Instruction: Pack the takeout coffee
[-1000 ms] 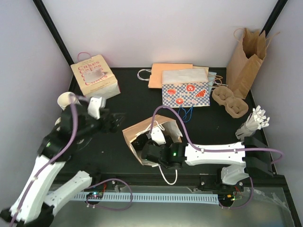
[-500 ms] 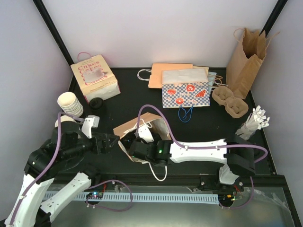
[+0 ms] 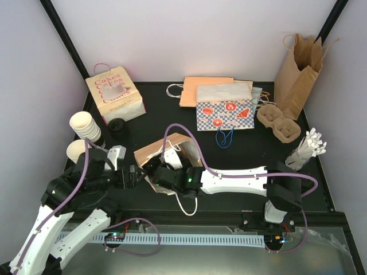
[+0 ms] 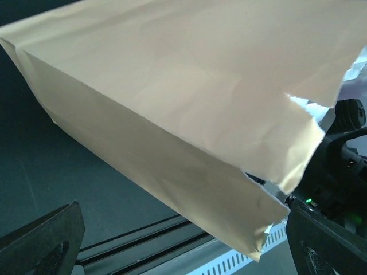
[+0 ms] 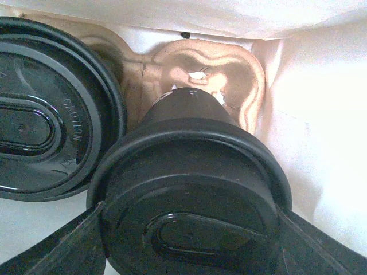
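Observation:
In the right wrist view the takeout coffee (image 5: 189, 217), a cup under a round black lid, fills the gap between my right gripper's (image 5: 189, 240) fingers, which are shut on its lid. It hangs over the free pocket of a pulp carrier (image 5: 206, 63) inside the brown paper bag (image 3: 166, 150). A second lidded cup (image 5: 46, 132) sits in the carrier's left pocket. From above, my right gripper (image 3: 166, 172) reaches into the bag's mouth. My left gripper (image 3: 133, 175) stands open just left of the bag. The bag's wall (image 4: 172, 114) fills the left wrist view, with my left gripper (image 4: 183, 252) open below it.
Stacked lidless cups (image 3: 86, 126), a single cup (image 3: 76, 150) and a loose black lid (image 3: 117, 125) stand at the left. A Cakes box (image 3: 114, 94), checkered bag (image 3: 225, 112), tall brown bag (image 3: 298, 69), an empty carrier (image 3: 278, 123) and a white bundle (image 3: 307, 146) line the back and right.
The right arm has pushed further left, its gripper in the brown bag, and the bag has slid left. My left arm has swung away from the cups, down and right, up to the bag.

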Available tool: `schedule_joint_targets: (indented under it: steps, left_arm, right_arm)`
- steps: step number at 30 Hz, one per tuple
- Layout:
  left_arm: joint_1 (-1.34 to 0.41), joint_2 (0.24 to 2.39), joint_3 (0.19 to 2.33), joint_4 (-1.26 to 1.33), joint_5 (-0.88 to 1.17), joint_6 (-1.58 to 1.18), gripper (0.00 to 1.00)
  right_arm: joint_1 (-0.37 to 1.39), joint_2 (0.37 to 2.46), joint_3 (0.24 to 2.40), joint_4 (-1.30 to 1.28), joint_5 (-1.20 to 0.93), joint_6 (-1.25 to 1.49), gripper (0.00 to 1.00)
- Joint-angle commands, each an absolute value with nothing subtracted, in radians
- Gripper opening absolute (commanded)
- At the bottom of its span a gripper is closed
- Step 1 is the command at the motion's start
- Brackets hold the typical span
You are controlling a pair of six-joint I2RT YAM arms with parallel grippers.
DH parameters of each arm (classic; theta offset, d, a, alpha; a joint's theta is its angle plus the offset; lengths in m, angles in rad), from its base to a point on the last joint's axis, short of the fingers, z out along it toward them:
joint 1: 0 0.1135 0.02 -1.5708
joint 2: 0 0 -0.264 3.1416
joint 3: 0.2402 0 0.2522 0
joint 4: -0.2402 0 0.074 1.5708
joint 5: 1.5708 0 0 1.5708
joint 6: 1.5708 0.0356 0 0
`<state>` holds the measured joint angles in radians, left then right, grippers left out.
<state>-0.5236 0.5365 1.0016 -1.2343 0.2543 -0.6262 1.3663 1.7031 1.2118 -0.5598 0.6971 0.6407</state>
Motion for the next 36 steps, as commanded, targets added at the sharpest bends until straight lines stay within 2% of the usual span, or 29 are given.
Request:
schedule_joint_targets:
  steps: [1,10,13,16,22,36]
  left_arm:
    - [-0.544,0.533,0.97,-1.159,0.299,-0.668,0.99]
    - [-0.66,0.59,0.919,-1.109,0.186,-0.745,0.94]
    - [-0.671,0.604,0.879,-1.103,0.17,-0.765,0.9]
    - [-0.674,0.625,0.846,-1.099,0.167,-0.766,0.84]
    - [-0.676,0.612,0.823,-1.095,0.149,-0.764,0.62]
    - [-0.675,0.602,0.779,-1.117,0.144,-0.764,0.5]
  right_arm:
    - [1.358,1.733,1.22,-0.569,0.673,0.632,0.66]
    - [1.359,1.74,1.235,-0.589,0.699,0.633,0.66]
    - [1.358,1.734,1.235,-0.593,0.705,0.629,0.69]
    - [1.358,1.718,1.231,-0.598,0.704,0.627,0.7]
    - [1.343,1.678,1.2,-0.599,0.693,0.629,0.69]
    - [1.324,1.602,1.155,-0.599,0.695,0.628,0.69]
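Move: Straight under the left hand's open fingers runs the bag's near left rim, about 3 cm to the right, 1 cm ahead and 5 cm lower; the cup stack stands some 14 cm ahead, 22 cm left and 16 cm below. From the right hand, which already holds the black-lidded cup inside the bag, the empty carrier cell lies about 5 cm ahead and 9 cm below, the other lidded cup some 4 cm ahead, 8 cm left and 5 cm below. Sinking about 6 cm and edging some 2 cm right, the left hand brings its open fingers down astride the bag's left wall, one outside and one inside, tipping down slightly, then closes them to roughly half on the paper. The right hand keeps its grip on the lidded cup, all but still at first, then eases about 1.5 cm to the right inside the bag. ##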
